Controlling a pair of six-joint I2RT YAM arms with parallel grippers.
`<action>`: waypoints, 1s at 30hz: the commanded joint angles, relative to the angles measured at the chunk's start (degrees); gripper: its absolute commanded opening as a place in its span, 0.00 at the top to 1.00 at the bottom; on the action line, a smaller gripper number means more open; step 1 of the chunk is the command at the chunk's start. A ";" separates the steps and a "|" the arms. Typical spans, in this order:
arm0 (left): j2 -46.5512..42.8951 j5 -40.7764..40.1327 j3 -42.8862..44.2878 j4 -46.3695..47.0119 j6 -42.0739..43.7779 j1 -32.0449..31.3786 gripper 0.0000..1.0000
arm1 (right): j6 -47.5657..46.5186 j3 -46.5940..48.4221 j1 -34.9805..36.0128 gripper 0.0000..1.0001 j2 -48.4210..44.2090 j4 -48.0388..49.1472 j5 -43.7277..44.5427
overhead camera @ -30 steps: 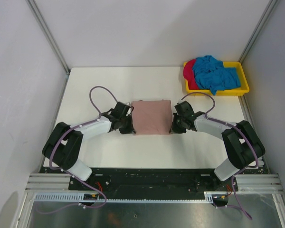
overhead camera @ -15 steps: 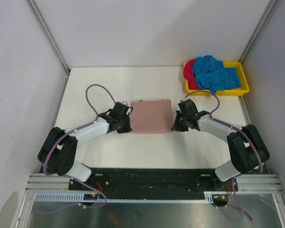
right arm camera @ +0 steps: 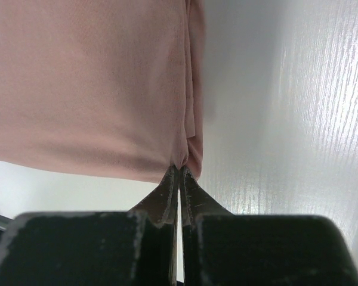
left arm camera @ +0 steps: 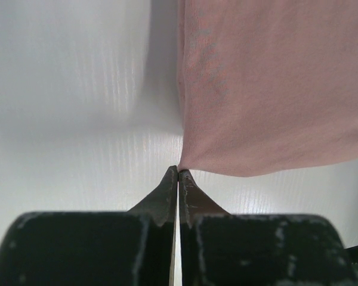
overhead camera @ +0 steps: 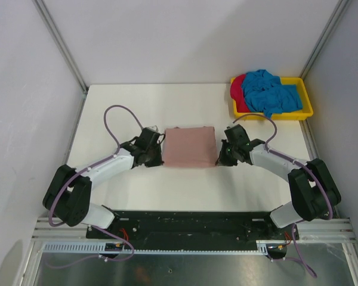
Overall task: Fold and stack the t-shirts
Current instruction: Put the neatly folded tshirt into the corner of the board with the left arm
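A dusty pink t-shirt (overhead camera: 191,147) lies folded into a rectangle in the middle of the white table (overhead camera: 125,107). My left gripper (overhead camera: 160,157) is shut at its near left corner. In the left wrist view the pink t-shirt (left arm camera: 274,89) comes to a point right at the closed gripper tips (left arm camera: 178,171). My right gripper (overhead camera: 221,157) is shut on the near right corner. In the right wrist view the pink t-shirt (right arm camera: 83,77) puckers where the gripper tips (right arm camera: 179,170) pinch it. A bright blue t-shirt (overhead camera: 271,95) and a red one (overhead camera: 237,89) lie crumpled in the tray.
The yellow plastic tray (overhead camera: 304,113) stands at the back right corner of the table, close to the right wall. Metal frame posts run along both back corners. Purple cables loop above both wrists.
Both arms have risen a little at the shirt's sides. The left jaws have closed at the near left corner. The shirt's near edge has risen slightly.
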 commanded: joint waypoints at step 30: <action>18.71 21.66 19.74 1.52 3.85 9.39 0.46 | -2.48 -5.25 -4.95 0.48 -12.57 -2.17 -1.86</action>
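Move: Both hands hold the folded t-shirt by its near corners, a few centimetres off the board. Its middle is some 6 cm ahead, 11 cm to the right and 2 cm below the left hand; from the right hand it lies about 6 cm ahead, 11 cm to the left and 2 cm below. The yellow bin is roughly 26 cm ahead and 20 cm right of the right hand, the red cloth in it about 28 cm ahead and 9 cm right. Backward and down first, both hands draw the shirt's near edge some 3 cm towards the robot, lay it on the board and open their fingers about halfway. The left then arcs up and forward, ending about 9 cm farther out and sinking over the shirt's left edge with a slight roll; the right lifts clear some 4 cm and slips off to the right. ##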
